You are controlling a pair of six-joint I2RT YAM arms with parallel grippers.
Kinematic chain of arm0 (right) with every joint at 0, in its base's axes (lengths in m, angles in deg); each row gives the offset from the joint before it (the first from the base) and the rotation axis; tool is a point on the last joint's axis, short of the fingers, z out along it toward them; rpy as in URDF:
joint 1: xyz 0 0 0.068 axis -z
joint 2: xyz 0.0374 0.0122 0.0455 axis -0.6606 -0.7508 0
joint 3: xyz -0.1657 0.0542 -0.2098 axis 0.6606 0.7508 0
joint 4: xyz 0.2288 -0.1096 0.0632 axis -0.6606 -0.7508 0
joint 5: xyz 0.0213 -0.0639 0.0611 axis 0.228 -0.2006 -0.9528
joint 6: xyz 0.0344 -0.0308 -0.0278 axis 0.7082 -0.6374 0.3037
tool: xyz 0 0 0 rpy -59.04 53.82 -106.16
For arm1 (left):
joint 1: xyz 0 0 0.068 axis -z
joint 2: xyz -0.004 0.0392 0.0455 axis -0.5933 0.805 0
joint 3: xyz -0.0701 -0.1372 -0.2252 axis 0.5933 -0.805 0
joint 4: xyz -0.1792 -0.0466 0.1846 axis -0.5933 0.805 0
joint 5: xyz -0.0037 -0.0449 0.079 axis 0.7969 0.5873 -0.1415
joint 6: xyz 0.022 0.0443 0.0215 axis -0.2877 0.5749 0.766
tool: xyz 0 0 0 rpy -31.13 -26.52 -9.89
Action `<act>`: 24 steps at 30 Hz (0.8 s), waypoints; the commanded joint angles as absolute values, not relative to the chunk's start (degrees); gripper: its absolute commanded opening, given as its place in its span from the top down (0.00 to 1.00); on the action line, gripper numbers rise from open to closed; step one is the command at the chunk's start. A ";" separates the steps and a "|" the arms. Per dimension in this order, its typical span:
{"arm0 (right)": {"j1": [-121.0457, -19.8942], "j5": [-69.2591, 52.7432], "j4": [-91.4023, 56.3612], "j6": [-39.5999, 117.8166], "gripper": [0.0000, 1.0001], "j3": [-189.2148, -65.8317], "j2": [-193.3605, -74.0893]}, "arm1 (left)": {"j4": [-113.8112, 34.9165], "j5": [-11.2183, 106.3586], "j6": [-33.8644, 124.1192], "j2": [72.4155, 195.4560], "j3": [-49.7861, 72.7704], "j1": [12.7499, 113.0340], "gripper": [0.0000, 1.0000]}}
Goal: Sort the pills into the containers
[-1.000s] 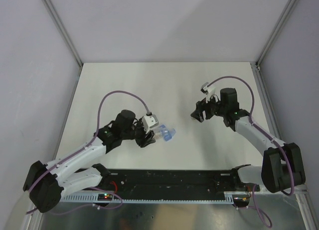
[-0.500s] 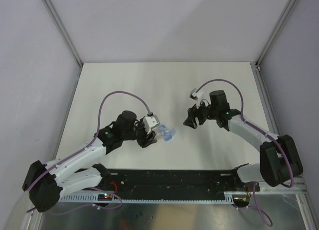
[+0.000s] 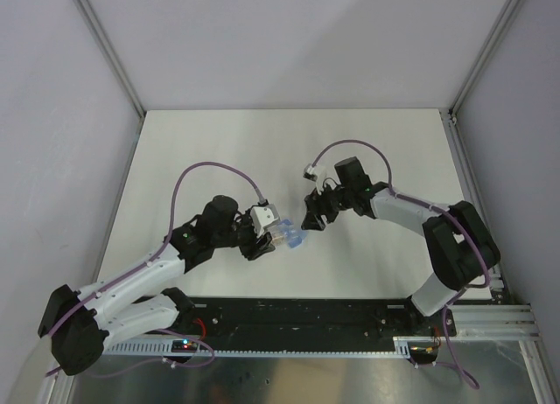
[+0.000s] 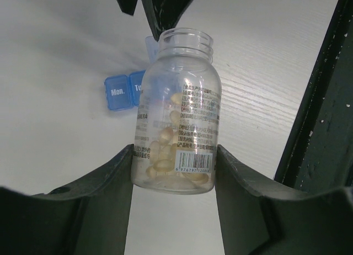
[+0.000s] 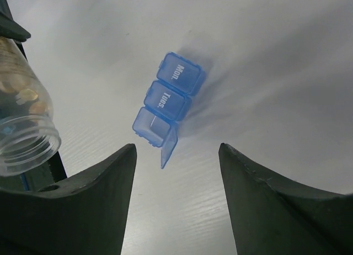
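My left gripper (image 3: 262, 239) (image 4: 175, 155) is shut on the base of a clear uncapped bottle (image 4: 177, 89) (image 3: 277, 234), tilted with its mouth toward the containers. Pale tan pills (image 4: 165, 150) (image 5: 21, 95) lie inside it. The containers (image 5: 168, 106) (image 4: 118, 92) (image 3: 295, 239), a blue strip of three joined boxes marked "Mon." and "Tues.", rest on the table; the third box has its lid open. My right gripper (image 3: 311, 215) (image 5: 176, 150) hangs open just above and to the right of the strip, with nothing between its fingers. The bottle's mouth (image 5: 27, 147) shows at the left of the right wrist view.
A black rail (image 3: 306, 312) (image 4: 320, 100) runs along the near edge of the white table (image 3: 262, 150). Grey walls and metal posts (image 3: 105, 45) close in the back and sides. Purple cables loop over both arms.
My right arm has swung left and down toward the blue strip and the bottle's mouth, its jaws narrowing slightly. The left arm and bottle have barely moved.
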State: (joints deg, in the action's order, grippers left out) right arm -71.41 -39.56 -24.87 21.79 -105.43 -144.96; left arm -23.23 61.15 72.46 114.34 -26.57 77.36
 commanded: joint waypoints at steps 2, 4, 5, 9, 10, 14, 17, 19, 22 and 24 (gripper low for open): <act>-73.76 -40.22 -25.21 22.86 0.35 -108.02 -148.44 | -25.32 61.99 74.19 112.96 -26.69 77.03 1.00; -74.25 -39.76 -25.22 22.93 0.37 -108.07 -149.45 | -25.37 61.81 74.26 112.94 -26.67 77.07 1.00; -74.50 -39.53 -25.25 23.00 0.38 -108.15 -149.92 | -25.38 61.77 74.23 112.98 -26.67 77.03 1.00; -74.80 -39.36 -25.33 23.47 0.46 -108.78 -150.89 | -25.39 61.66 74.36 113.03 -26.77 77.04 1.00; -74.81 -39.33 -25.30 23.66 0.49 -108.90 -150.99 | -25.35 61.60 74.37 113.03 -26.76 77.06 1.00; -74.82 -38.84 -25.39 24.10 0.60 -109.19 -151.42 | -25.34 61.47 74.46 113.02 -26.79 77.06 1.00; -74.80 -38.07 -25.31 24.52 0.68 -109.27 -151.69 | -25.38 61.46 74.44 113.02 -26.76 77.08 1.00; -74.82 -37.38 -25.35 24.86 0.73 -109.34 -151.83 | -25.37 61.39 74.52 113.13 -26.75 77.04 1.00; -74.82 -36.40 -25.44 25.34 0.80 -109.37 -151.98 | -25.32 61.30 74.59 113.13 -26.77 77.05 1.00; -74.78 -35.91 -25.67 25.48 0.84 -109.39 -151.81 | -25.37 61.13 74.56 113.23 -26.76 77.03 1.00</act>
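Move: The right hand, open above the pill box, is going for its raised end lid, about 1 cm back, 2 cm to the left and some 4 cm below. The pill box's middle is level with that hand fore and aft, roughly 5 cm to its left and 5 cm down. The pill bottle is about 6 cm back and 8 cm left, about 1 cm higher. From the left hand, which holds the bottle, the lid is about 7 cm ahead, 9 cm right and 8 cm below. The right hand sinks about 3.5 cm to the raised lid at the near end of the pill box, sliding a little back and left and tipping slightly as it goes, then hovers almost in place there. Its fingers draw together from well open to nearly shut with the lid between their tips, touching the lid and nudging the pill box, while the left hand holds the pill bottle still, its mouth beside the box. ##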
